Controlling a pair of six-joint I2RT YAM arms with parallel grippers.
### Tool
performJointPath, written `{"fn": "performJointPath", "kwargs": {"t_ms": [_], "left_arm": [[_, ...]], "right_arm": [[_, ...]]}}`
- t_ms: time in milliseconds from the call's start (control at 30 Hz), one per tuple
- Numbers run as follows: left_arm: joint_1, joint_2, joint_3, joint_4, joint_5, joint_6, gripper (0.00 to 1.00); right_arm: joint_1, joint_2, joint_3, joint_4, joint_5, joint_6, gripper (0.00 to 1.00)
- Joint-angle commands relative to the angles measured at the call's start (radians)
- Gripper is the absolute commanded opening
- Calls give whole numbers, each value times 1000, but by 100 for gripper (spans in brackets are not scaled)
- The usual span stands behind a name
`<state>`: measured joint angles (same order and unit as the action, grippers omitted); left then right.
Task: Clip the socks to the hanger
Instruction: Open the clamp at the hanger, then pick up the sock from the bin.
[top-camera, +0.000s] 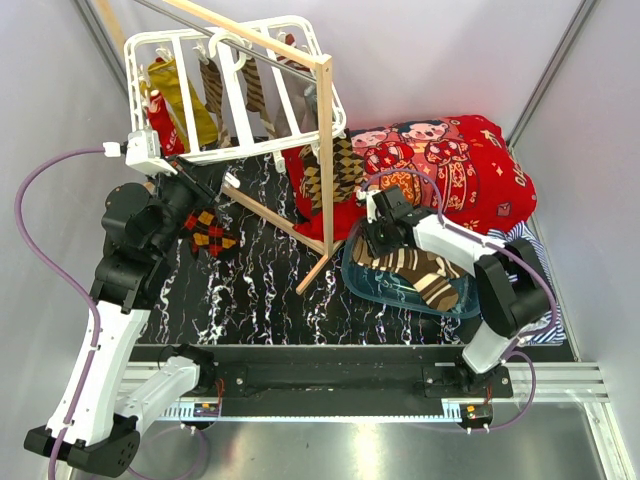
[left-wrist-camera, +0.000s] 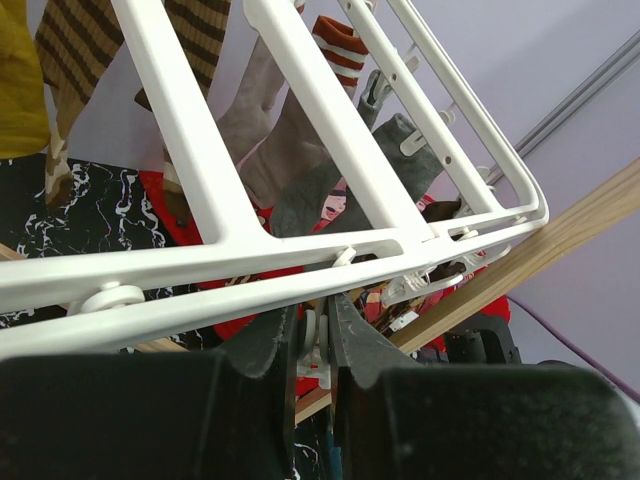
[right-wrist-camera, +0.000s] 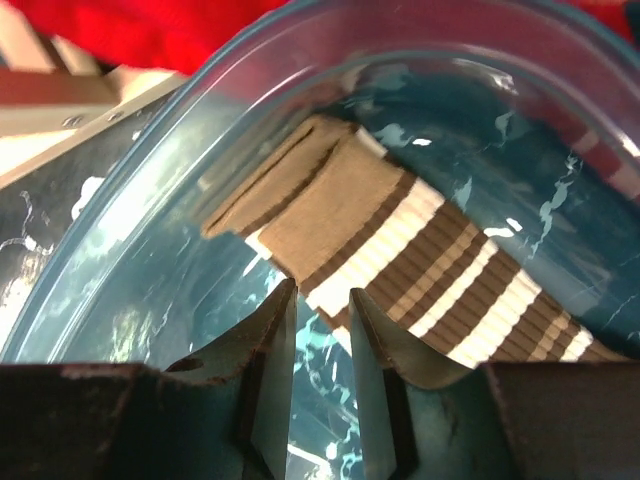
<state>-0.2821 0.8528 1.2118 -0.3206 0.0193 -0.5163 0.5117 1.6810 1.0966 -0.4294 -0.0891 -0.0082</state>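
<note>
The white hanger (top-camera: 238, 151) hangs at the back left with a mustard sock (top-camera: 182, 95), brown striped socks (top-camera: 213, 90) and a red sock (top-camera: 165, 130) clipped on it. My left gripper (top-camera: 207, 190) is under its front bar (left-wrist-camera: 200, 262), shut (left-wrist-camera: 318, 322) on a small white clip (left-wrist-camera: 321, 350). An argyle sock (top-camera: 211, 234) lies just below that arm. My right gripper (top-camera: 373, 240) is low inside a blue tub (top-camera: 400, 300). Its jaws (right-wrist-camera: 322, 295) stand narrowly open, with nothing between them, at the edge of a brown-and-cream striped sock (right-wrist-camera: 400, 225).
A bare-wood rack (top-camera: 325, 150) carries the hanger and crosses in front of a brown diamond sock (top-camera: 343, 168). A big red cartoon blanket (top-camera: 450, 160) lies at the back right. A blue-white striped cloth (top-camera: 547, 322) lies under the right arm. Grey walls close in on both sides.
</note>
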Motion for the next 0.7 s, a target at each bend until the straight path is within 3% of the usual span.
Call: {"fn": "performJointPath", "kwargs": {"t_ms": [0, 333, 667], "left_arm": [[6, 9, 40, -18, 2, 18, 13], [6, 14, 40, -18, 4, 19, 13], [6, 15, 42, -21, 7, 16, 13]], "right_arm": [[-10, 46, 72, 61, 28, 28, 36], [-9, 143, 88, 64, 32, 56, 35], [-9, 131, 51, 61, 45, 71, 12]]}}
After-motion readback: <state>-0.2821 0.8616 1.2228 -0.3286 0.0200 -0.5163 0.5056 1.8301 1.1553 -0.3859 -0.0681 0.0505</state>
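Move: The striped sock's plain brown end lies about 2 cm ahead of the right fingertips, 1 cm to their left and some 4 cm lower, in the blue bin. The bin's middle is about 9 cm right and 4 back of that hand, the stand's wooden foot roughly 11 left and 5 back; the red pillow's middle is about 15 ahead and 10 right. From the left hand the sock end is roughly 26 cm right, 5 farther out and 40 below. The right fingers, part open at first, close to pinch the plain brown end of the striped sock. Before that the hand slips forward a couple of centimetres and a little left while sinking, then drops nearly straight down, about 3 cm lower in all. The left hand stays put, still gripping the white clip at the hanger's near edge. ##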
